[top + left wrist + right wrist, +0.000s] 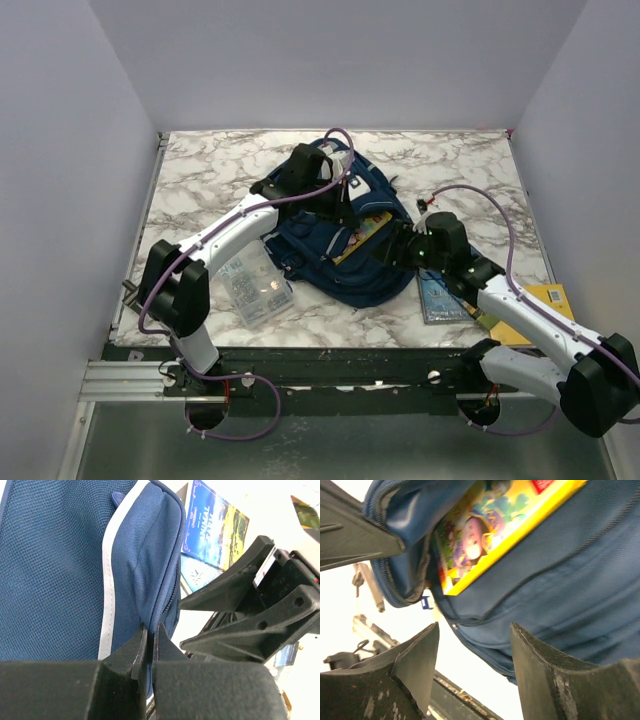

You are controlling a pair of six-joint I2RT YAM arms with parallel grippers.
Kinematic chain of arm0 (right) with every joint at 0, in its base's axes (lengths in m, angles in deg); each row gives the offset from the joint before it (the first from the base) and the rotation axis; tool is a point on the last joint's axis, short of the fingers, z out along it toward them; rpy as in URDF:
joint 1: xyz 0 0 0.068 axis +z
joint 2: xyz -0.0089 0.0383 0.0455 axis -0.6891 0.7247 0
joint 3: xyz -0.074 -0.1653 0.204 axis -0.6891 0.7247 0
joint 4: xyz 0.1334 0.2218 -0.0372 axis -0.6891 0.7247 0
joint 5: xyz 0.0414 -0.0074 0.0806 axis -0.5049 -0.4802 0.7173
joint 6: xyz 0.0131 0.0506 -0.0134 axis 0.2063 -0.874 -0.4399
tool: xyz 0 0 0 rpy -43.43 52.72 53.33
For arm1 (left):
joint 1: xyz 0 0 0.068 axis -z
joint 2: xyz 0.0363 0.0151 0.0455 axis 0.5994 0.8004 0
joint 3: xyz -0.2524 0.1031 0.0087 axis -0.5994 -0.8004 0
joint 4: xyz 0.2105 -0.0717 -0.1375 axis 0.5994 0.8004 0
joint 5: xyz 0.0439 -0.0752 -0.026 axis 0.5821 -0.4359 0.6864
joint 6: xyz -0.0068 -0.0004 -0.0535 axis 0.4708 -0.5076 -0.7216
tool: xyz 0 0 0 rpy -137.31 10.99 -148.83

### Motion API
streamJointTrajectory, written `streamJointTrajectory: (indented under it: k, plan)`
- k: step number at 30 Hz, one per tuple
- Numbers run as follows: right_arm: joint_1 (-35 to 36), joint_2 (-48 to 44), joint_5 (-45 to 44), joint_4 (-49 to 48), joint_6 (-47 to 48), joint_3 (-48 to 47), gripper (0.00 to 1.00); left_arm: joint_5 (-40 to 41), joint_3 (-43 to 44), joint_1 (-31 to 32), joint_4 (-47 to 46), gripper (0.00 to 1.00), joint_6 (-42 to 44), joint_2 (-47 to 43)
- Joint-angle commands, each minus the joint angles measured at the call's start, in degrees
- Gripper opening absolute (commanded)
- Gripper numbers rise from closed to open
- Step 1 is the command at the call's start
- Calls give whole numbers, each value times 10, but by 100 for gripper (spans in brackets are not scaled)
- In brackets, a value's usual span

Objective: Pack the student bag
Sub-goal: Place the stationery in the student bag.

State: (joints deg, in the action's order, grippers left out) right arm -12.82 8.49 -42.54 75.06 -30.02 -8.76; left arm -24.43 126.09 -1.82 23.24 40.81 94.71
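Observation:
The student bag (pixel 330 255), navy blue, lies in the middle of the marble table with its main opening held agape. A yellow picture book (pixel 362 232) pokes out of that opening. My left gripper (pixel 335 207) is shut on the bag's fabric edge by the zipper; in the left wrist view the jaws (pixel 150 632) pinch the blue cloth of the bag (pixel 60 570). My right gripper (pixel 402 247) stands open over the right part of the bag. In the right wrist view its fingers (pixel 475 637) straddle empty air below the bag (pixel 570 590) and the book (pixel 485 535).
A small clear plastic box (pixel 256 284) lies left of the bag near the front edge. A blue book (pixel 438 296) and a yellow one (pixel 548 300) lie under the right arm. Grey walls enclose the table on three sides.

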Motion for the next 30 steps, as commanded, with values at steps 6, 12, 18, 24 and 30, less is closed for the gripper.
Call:
streamJointTrajectory:
  k: [6,12,18,24,30]
  plan:
    - [129,18,-15,-170,-112,44,63,-57,29,1,-35,0,-18,16]
    - [166,11,-105,-193,-153,67,61,-46,23,1,-34,27,-10,-4]
    - [232,39,-231,-217,-199,69,59,-39,18,-9,-31,57,-7,-33]
    - [297,156,-326,-152,-264,-9,59,5,17,-23,-15,65,15,-91]
    - [332,270,-407,-15,-359,-109,57,141,-8,-31,6,70,54,-168]
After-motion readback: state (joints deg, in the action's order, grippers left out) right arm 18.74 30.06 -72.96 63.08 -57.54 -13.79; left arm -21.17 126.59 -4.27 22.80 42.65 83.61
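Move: The left hand still pinches the student bag's flap edge, with the yellow book about 3 cm right, 2 cm back and 5 cm below. From the right hand, the zipper pull at the bag's near-left edge lies roughly 18 cm left, 6 cm back and 8 cm down; the same book is 5 cm left, 2 cm ahead and 4 cm down, and the clear case about 28 cm left, 9 cm back and 11 cm lower. Left releases the flap and rises about 8 cm; open right sweeps 13 cm left towards the zipper pull. ##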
